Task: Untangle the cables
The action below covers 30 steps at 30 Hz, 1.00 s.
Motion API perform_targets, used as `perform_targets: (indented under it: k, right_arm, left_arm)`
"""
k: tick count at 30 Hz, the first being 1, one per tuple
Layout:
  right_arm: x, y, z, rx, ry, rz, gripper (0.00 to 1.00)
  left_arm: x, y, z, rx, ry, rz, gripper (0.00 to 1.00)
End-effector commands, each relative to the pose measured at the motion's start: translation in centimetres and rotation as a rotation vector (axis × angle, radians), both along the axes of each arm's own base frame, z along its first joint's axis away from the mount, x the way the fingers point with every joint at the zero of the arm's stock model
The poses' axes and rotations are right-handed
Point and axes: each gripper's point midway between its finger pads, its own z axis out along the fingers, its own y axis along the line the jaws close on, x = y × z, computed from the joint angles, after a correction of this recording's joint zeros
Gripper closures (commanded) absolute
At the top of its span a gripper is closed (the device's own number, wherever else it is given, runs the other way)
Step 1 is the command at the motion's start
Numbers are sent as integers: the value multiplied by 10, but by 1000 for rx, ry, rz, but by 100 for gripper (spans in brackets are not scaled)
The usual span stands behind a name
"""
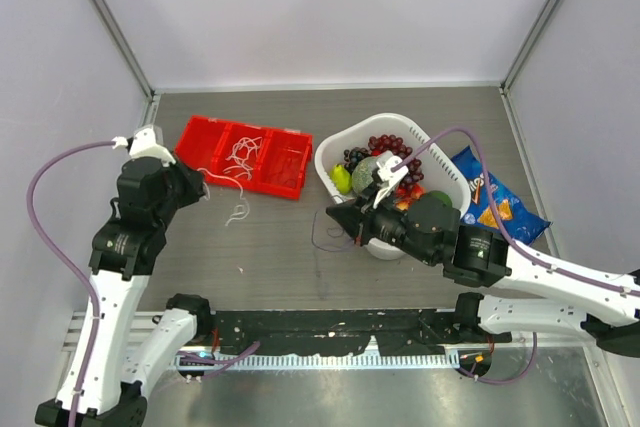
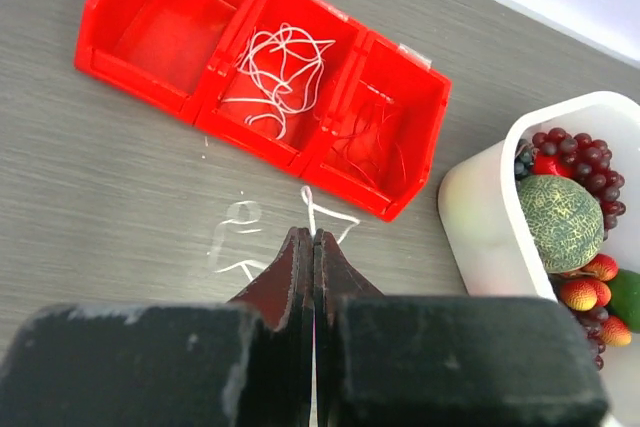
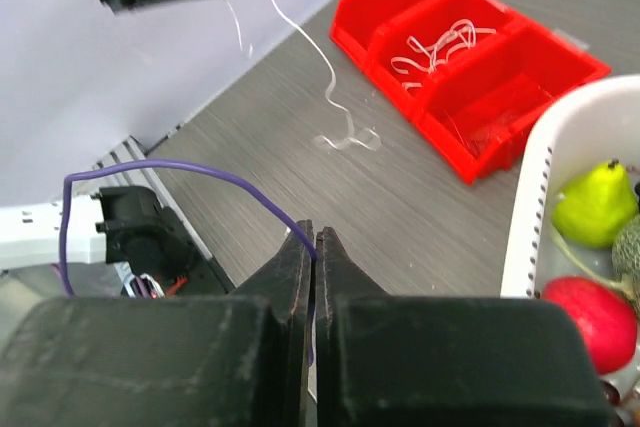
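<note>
My left gripper (image 2: 312, 235) is shut on a thin white cable (image 2: 318, 209). That cable drops from the raised jaws to a small loopy heap (image 3: 345, 139) on the table in front of the red tray (image 1: 290, 182). In the top view the left gripper (image 1: 204, 188) hovers at the tray's near left corner. My right gripper (image 3: 317, 234) is shut on a thin purple cable (image 3: 180, 169), which arcs away to the left. This gripper (image 1: 332, 214) sits beside the white basket. A white cable coil (image 2: 285, 72) lies in the tray's middle bin and a red cable (image 2: 372, 137) in its right bin.
A white basket (image 1: 330, 152) of fruit holds grapes, a melon and a pear (image 3: 595, 202), right of the tray. A blue chip bag (image 1: 497, 202) lies further right. The tray's left bin (image 2: 165, 17) holds nothing. Walls enclose the table on three sides.
</note>
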Motion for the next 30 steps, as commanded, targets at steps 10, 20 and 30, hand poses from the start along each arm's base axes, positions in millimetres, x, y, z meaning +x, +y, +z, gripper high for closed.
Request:
perform_targets:
  k: [10, 20, 30]
  right_arm:
    - [1, -11, 7, 163, 5, -49, 99]
    - [-1, -30, -12, 166, 20, -85, 99]
    - [-7, -23, -21, 175, 41, -41, 99]
  left_arm:
    - [18, -22, -149, -203, 311, 102, 100]
    - [56, -50, -189, -268, 468, 58, 100]
    - [47, -50, -213, -255, 542, 85, 37]
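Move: The left fingers hold the white cable up in the air. The bare patch of table for it lies about 2 cm ahead, 9 cm to the right and 26 cm below. The red tray's middle, with a coiled white cord in it, is roughly 18 cm ahead and 4 cm right; the fruit basket is some 9 cm ahead and 40 cm right. From the right hand, that patch lies about 12 cm ahead, 17 cm left and 29 cm below. Lower the left gripper with the white cable about 23 cm towards the bare table in front of the red tray, at first almost straight down, then easing forward and right some 5 cm each. Tip its fingers about 35 degrees further down, then open them halfway and let go of the cable. Keep the right fingers shut on the purple cable, bobbing slightly up, then sinking to about 4 cm below the start and drifting a little right. ##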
